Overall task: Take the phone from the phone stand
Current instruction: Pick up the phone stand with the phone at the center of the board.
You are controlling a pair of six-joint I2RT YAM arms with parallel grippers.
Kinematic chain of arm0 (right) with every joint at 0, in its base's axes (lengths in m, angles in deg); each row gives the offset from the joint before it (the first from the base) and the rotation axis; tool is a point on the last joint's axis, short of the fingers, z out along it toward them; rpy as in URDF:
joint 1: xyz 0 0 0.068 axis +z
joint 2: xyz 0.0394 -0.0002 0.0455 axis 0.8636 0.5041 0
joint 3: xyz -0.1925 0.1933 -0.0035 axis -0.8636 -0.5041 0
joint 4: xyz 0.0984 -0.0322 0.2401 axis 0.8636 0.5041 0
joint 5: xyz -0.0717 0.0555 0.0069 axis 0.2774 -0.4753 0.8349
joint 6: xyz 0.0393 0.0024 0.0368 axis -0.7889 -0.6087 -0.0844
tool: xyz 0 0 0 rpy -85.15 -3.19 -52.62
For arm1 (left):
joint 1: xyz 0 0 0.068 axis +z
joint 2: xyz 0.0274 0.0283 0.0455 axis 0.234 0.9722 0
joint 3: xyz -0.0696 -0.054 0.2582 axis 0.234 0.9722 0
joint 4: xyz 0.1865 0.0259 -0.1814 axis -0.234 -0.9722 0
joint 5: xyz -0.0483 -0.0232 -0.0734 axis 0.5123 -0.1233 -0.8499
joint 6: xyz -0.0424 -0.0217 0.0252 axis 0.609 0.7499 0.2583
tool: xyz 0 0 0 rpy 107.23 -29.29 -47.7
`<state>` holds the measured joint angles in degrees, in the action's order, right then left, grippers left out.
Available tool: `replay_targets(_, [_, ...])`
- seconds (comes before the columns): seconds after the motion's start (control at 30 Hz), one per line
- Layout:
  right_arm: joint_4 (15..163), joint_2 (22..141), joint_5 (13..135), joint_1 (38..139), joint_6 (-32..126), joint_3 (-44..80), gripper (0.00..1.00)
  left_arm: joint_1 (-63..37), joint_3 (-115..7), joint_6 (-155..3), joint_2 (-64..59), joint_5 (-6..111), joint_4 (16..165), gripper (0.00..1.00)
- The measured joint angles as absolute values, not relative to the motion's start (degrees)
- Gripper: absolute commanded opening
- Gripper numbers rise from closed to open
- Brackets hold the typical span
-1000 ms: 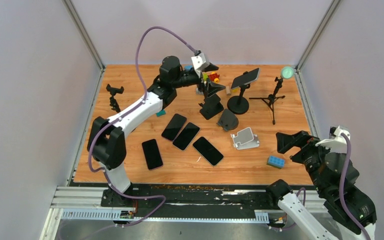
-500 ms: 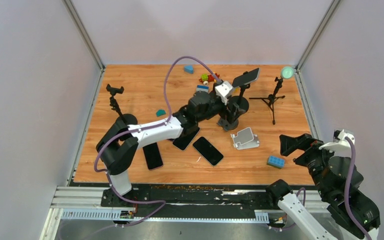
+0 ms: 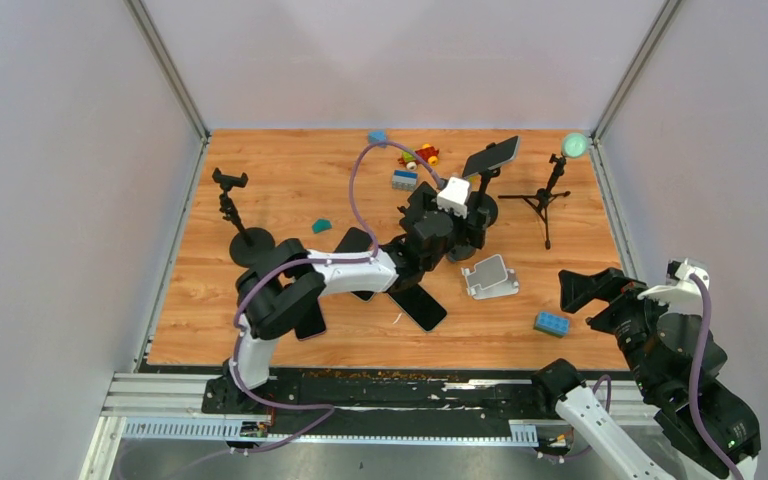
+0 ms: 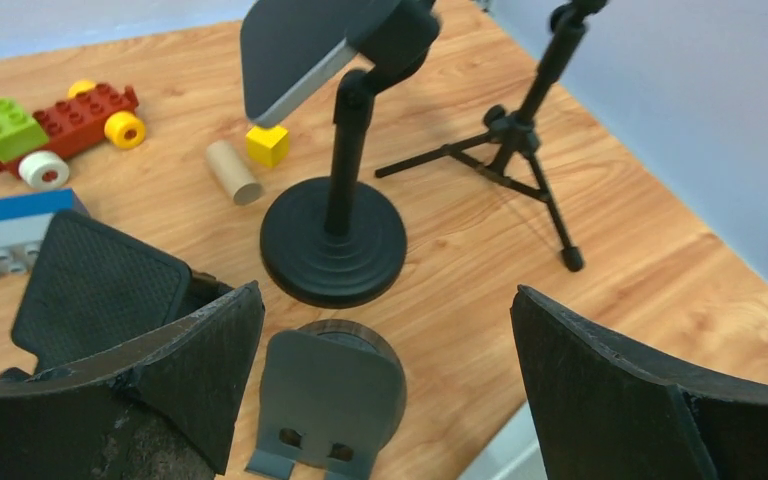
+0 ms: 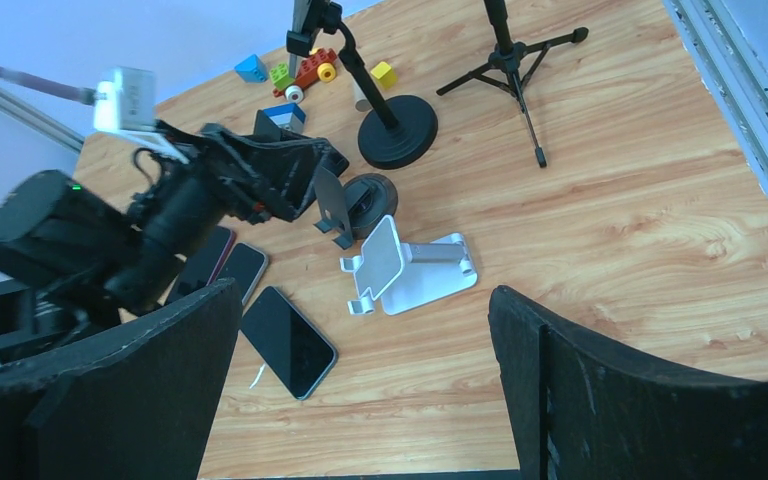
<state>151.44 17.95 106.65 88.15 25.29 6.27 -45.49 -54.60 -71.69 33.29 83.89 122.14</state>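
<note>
The phone [image 3: 491, 155] is dark, tilted and clamped at the top of a black phone stand [image 4: 332, 240] with a round base at the back right of the table. The left wrist view shows the phone [image 4: 300, 45] high above the base. My left gripper [image 4: 385, 380] is open, well above the table just in front of that base, with a small grey folding stand [image 4: 325, 400] between its fingers and untouched. From above, the left gripper [image 3: 465, 228] hides part of the base. My right gripper [image 5: 360, 380] is open and empty at the near right, far from the phone [image 5: 310, 15].
Several loose phones [image 3: 418, 305] lie flat mid-table. A silver stand [image 3: 490, 277] sits by a blue brick [image 3: 551, 323]. A black tripod [image 3: 545, 200] with a green ball stands right of the phone stand. Toy bricks [image 3: 415, 155] lie at the back; another clamp stand [image 3: 230, 205] stands left.
My left arm has swung from the back of the table to the right and down, ending well above the table in front of the phone stand. The right arm has barely moved.
</note>
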Motion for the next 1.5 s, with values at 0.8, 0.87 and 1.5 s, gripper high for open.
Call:
replay_targets(0.8, [151.9, 17.95, 105.04, 88.15, 25.86, 6.64, 0.95, -46.08, -70.67, -74.33, 57.4, 95.37, 138.94, 0.78])
replay_targets(0.87, [151.92, 17.95, 105.01, 88.15, 25.97, 6.64, 0.95, -46.06, -71.69, -74.86, 58.27, 95.85, 139.71, 0.78])
replay_targets(1.5, [152.27, 18.3, 104.01, 88.15, 27.11, 6.53, 0.98, -45.19, -81.05, -77.5, 64.15, 96.07, 139.49, 0.73])
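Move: The phone stand that still holds a phone has its pole about 18 cm ahead of my left hand and 7 cm to its right, its middle some 7 cm lower. On the way, about 9 cm ahead and 2 cm to the right, stands the empty dark grey stand; the empty black stand is about 14 cm ahead and 5 cm to the left, both some 12 cm below the hand. From my right hand the stand with the phone is about 41 cm ahead, 17 cm left and 19 cm lower. I reach my left hand forward and to the right, about 10 cm over the table, towards the pole of the stand with the phone, passing over the dark grey stand and sinking some 5 cm mostly early on. The wrist swings about 15 degrees counter-clockwise and the fingertips tip up a little, while the wide-open fingers narrow by a quarter, touching nothing yet. ##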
